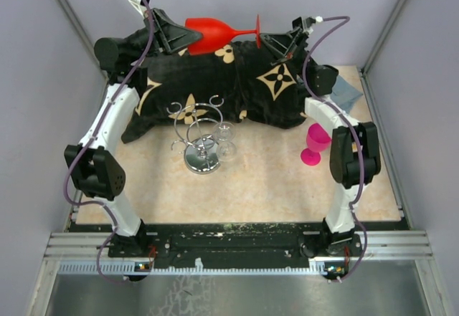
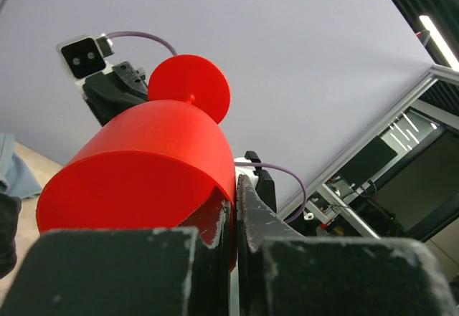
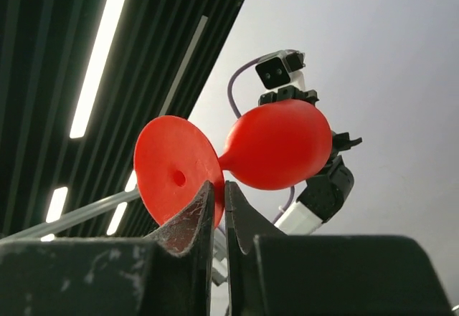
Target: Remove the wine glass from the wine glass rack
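Note:
A red wine glass hangs on its side high above the back of the table, held between both arms. My left gripper is shut on the rim of its bowl, one finger inside and one outside. At the other end, my right gripper pinches the edge of the round foot, its jaws nearly together. The chrome wine glass rack stands mid-table on its mirrored base. A clear wine glass sits at the rack's right side.
A black cloth with beige flower marks lies bunched across the back of the table under the raised glass. A pink glass stands upright near the right arm. A grey cloth lies at the back right corner.

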Robot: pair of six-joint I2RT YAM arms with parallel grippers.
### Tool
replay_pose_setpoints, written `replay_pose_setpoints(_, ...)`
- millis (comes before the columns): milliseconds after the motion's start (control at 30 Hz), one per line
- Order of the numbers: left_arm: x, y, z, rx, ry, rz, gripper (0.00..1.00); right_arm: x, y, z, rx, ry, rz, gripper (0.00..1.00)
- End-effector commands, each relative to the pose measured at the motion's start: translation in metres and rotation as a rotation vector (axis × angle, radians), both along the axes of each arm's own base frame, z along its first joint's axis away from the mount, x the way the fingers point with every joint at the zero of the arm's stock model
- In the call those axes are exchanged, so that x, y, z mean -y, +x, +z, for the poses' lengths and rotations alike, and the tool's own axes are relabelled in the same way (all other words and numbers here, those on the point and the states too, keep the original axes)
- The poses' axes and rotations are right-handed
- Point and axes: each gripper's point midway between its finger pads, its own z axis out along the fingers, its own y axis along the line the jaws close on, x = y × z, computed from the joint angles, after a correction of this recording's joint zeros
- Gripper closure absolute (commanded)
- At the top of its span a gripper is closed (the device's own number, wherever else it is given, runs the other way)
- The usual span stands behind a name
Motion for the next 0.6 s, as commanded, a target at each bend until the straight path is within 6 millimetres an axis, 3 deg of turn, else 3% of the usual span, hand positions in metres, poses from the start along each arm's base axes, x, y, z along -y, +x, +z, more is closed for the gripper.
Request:
replay_pose_setpoints(0, -0.002, -0.019, 0.019, 0.127, 0.039, 0.021, 1.00, 0.000, -0.040, 0.032, 0.208, -0.073, -0.018, 0.86)
replay_pose_setpoints(167, -0.002, -0.029, 0.019, 0.165, 0.087, 0.032, 0.97, 0.015, -0.028, 0.010, 0.146, -0.219, -0.141, 0.67)
replay_pose_setpoints(233, 0.000, -0.033, 0.016, 0.178, 0.104, 0.026, 1.00, 0.025, -0.019, -0.009, 0.092, -0.260, -0.183, 0.65)
replay_pose_setpoints(267, 0.000, -0.034, 0.013, 0.176, 0.112, 0.025, 1.00, 0.033, -0.026, -0.005, 0.102, -0.274, -0.213, 0.64)
replay_pose_setpoints(400, 0.007, -0.047, 0.005, 0.232, 0.162, -0.014, 1.00, 0.049, -0.025, -0.021, 0.050, -0.388, -0.307, 0.62)
replay_pose_setpoints(567, 0.038, -0.066, -0.017, 0.299, 0.300, -0.040, 1.00, 0.069, -0.022, -0.039, -0.013, -0.621, -0.455, 0.62)
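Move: The red wine glass lies level between both hands: its middle is about 8 cm right, 2 cm ahead and 4 cm above the left hand, which pinches the bowl's rim, and 8 cm left, 1 cm back and 7 cm above the right, which pinches the foot. From the left hand, the rack stands about 9 cm back, 2 cm left and 38 cm below; the pink glass is some 13 cm back, 16 cm right and 42 cm below the right hand. The red glass stays pinched by its rim in the shut left fingers while the right fingers open a good third and let go of its foot. The right hand then draws off about 6 cm right and 3 cm down, tipping its fingers down and turning some 20 degrees clockwise. The left hand, after a short hold, carries the glass back about 4 cm towards the rack, its wrist tipping the foot end down. ##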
